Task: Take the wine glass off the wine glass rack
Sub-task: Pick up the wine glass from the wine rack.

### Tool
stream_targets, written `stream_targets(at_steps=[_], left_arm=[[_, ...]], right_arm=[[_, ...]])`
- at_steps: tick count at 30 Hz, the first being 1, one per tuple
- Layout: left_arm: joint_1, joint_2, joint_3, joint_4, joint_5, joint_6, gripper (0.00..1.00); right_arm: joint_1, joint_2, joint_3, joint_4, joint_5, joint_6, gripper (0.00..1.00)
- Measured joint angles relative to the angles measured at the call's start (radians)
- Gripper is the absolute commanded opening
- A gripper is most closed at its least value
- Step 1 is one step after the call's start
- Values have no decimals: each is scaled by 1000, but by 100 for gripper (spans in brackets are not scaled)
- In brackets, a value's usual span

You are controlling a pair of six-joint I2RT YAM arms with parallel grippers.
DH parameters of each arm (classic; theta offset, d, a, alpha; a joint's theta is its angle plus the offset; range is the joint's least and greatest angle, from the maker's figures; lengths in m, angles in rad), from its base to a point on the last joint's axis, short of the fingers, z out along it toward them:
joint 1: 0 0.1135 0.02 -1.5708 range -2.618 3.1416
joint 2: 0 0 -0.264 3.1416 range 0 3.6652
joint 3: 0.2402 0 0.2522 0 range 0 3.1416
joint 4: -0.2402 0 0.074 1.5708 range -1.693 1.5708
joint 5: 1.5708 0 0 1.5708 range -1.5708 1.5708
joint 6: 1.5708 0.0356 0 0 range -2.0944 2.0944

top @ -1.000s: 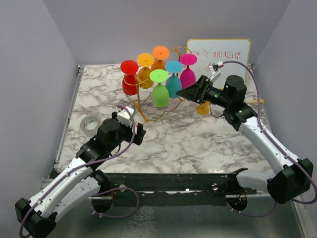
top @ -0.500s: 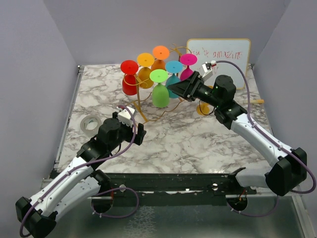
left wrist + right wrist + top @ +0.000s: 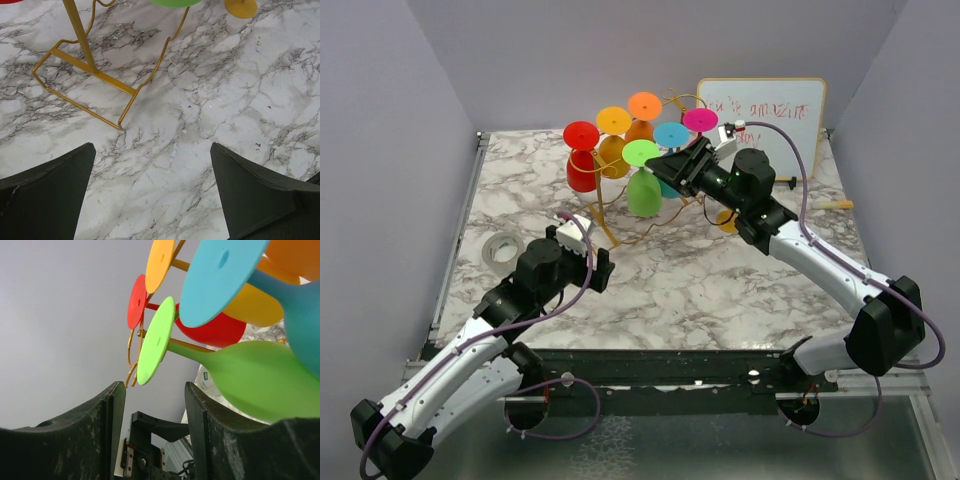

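The wine glass rack (image 3: 605, 222), a thin gold wire frame, stands at the back of the marble table with several coloured wine glasses hanging bowl-down. The green glass (image 3: 643, 190) hangs at the front and the blue glass (image 3: 671, 134) just behind it. My right gripper (image 3: 665, 168) is up against these two, open. In the right wrist view the green glass (image 3: 250, 375) lies to the right, its foot just beyond the gap of the right gripper (image 3: 155, 387); nothing is between the fingers. My left gripper (image 3: 152, 150) hangs open over bare marble near the rack's base (image 3: 85, 75).
A white-board (image 3: 770, 115) leans at the back right. A roll of tape (image 3: 502, 250) lies at the left. A yellow glass (image 3: 728, 220) sits on the table under my right arm, its foot showing in the left wrist view (image 3: 241, 6).
My right arm has swung left from beside the white-board to the rack's green and blue glasses, and its jaws have narrowed somewhat. The left arm has not moved.
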Motion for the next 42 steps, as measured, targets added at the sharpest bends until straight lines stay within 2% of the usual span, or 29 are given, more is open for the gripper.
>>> stream_targets(at_steps=[5, 15, 24, 30, 42], left_arm=[[1, 8, 0, 0, 8, 0, 99], [5, 13, 0, 0, 20, 0, 99], [5, 13, 0, -1, 21, 0, 99], [5, 13, 0, -1, 21, 1, 99], [6, 13, 0, -1, 23, 1, 99]], right_arm=[[12, 1, 0, 20, 38, 25, 45], [12, 5, -7, 60, 122, 72, 43], [12, 58, -5, 90, 121, 119, 31], [12, 60, -11, 143, 121, 161, 30], [12, 60, -11, 154, 120, 184, 23]])
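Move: The green glass's foot is my target, about 4 cm ahead of my right hand, 4 cm to its left and just 1 cm higher. At roughly that height, the blue glass's foot is some 9 cm ahead and 3 cm to the right; the yellow-orange one is 13 cm ahead, 10 cm left; the red one 9 cm ahead, 17 cm left. From my left hand the green foot lies about 16 cm ahead, 7 cm right and 16 cm up. I ease my right hand about 2.5 cm forward so its fingers straddle the near rim of the green foot, one above and one below. It rises, dips briefly, then rises again to end about 1 cm higher. The wrist rolls some 10 degrees, left side up, and turns slightly clockwise, while the fingers narrow from half open to about a quarter, closing onto the rim. ##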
